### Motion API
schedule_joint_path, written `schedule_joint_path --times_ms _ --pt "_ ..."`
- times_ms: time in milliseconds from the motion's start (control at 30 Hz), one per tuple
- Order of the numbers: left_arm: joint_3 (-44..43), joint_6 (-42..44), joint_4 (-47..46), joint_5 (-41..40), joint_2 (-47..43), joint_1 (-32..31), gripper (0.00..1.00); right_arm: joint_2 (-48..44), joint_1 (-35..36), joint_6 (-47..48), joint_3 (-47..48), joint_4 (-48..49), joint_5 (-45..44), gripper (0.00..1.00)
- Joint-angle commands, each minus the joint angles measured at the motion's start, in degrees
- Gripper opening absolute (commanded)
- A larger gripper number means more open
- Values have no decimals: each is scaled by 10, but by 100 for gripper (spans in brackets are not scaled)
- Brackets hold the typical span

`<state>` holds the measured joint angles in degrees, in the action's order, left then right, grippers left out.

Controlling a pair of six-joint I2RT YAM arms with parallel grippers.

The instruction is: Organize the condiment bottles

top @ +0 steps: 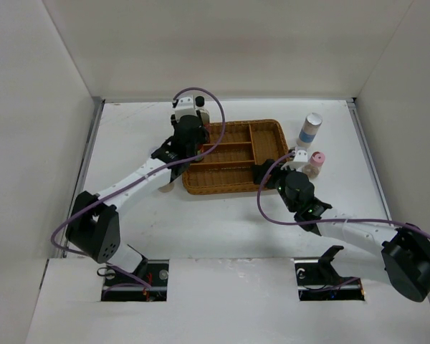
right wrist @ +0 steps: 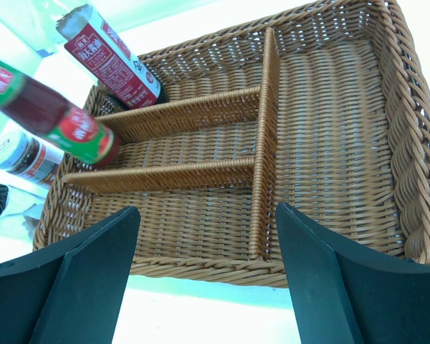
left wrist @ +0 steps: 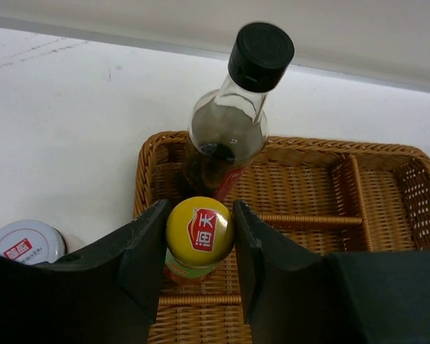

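My left gripper (left wrist: pixel 199 244) is shut on the yellow cap of the red sauce bottle (left wrist: pixel 199 231), which stands in the middle left compartment of the wicker tray (left wrist: pixel 387 152). The tall clear black-capped bottle (left wrist: pixel 229 129) stands tilted in the far left compartment. Both bottles also show in the right wrist view, red (right wrist: pixel 64 123) and tall (right wrist: pixel 115 64). A pale-lidded jar (left wrist: pixel 25 242) stands outside the tray's left edge. My right gripper (right wrist: pixel 206 215) is open and empty at the tray's near right edge (top: pixel 261 174). The dark squat bottle is out of view.
A pink-lidded jar (top: pixel 315 163) and a white blue-banded cylinder (top: pixel 309 129) stand on the table right of the tray (top: pixel 272 127). White walls enclose the table on three sides. The right compartments of the tray hold nothing.
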<state>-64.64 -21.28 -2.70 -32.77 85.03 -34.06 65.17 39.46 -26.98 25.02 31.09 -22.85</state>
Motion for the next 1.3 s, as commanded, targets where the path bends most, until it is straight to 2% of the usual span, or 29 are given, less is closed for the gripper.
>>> schedule_joint_path --times_ms 0,167,433,633,800,867,967,1133,1267 --pt "-29 2 -92 -7 0 -5 12 -14 3 1 14 27 6 83" --pt "-12 0 -106 -11 23 -11 14 -18 3 2 13 27 6 83" --pt "21 3 -108 -44 18 -21 40 -19 2 1 13 27 6 83" --pt "35 3 -107 -41 -7 -24 51 -21 0 1 12 25 6 83" --pt "61 -2 -97 -49 -72 -28 66 -22 0 1 11 27 6 83" --pt "88 -7 -89 -58 -114 -31 68 -21 1 1 13 25 6 83" --pt "127 -22 -44 -75 -175 -34 70 -22 2 1 12 27 6 83" --pt "203 -100 62 -85 -270 -35 71 -20 3 2 14 27 5 83" --pt "257 -137 112 -90 -319 -6 71 -18 3 1 14 26 6 84"
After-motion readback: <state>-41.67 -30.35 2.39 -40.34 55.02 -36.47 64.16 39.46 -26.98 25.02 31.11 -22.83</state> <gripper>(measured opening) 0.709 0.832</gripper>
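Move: The bottle with the yellow cap hangs in my left hand right over its slot, the left end of the basket's middle compartment, some 16 cm below me and about 1 cm ahead and right. The black-capped sauce bottle stands about 8 cm ahead, 2 cm right. Off to the left, the white-lidded jar is about 11 cm left and level with me, and the black-capped jar 10 cm left, 8 cm back. From my right hand that slot is some 10 cm ahead, 23 cm left. I lower the yellow-capped bottle about 3.5 cm into the slot with my left hand, pause, then spread the fingers wide and let go of it. I rise off its neck and draw back about 11 cm and left 8 cm, out over the basket's edge towards the black-capped jar, sinking again at the end. ##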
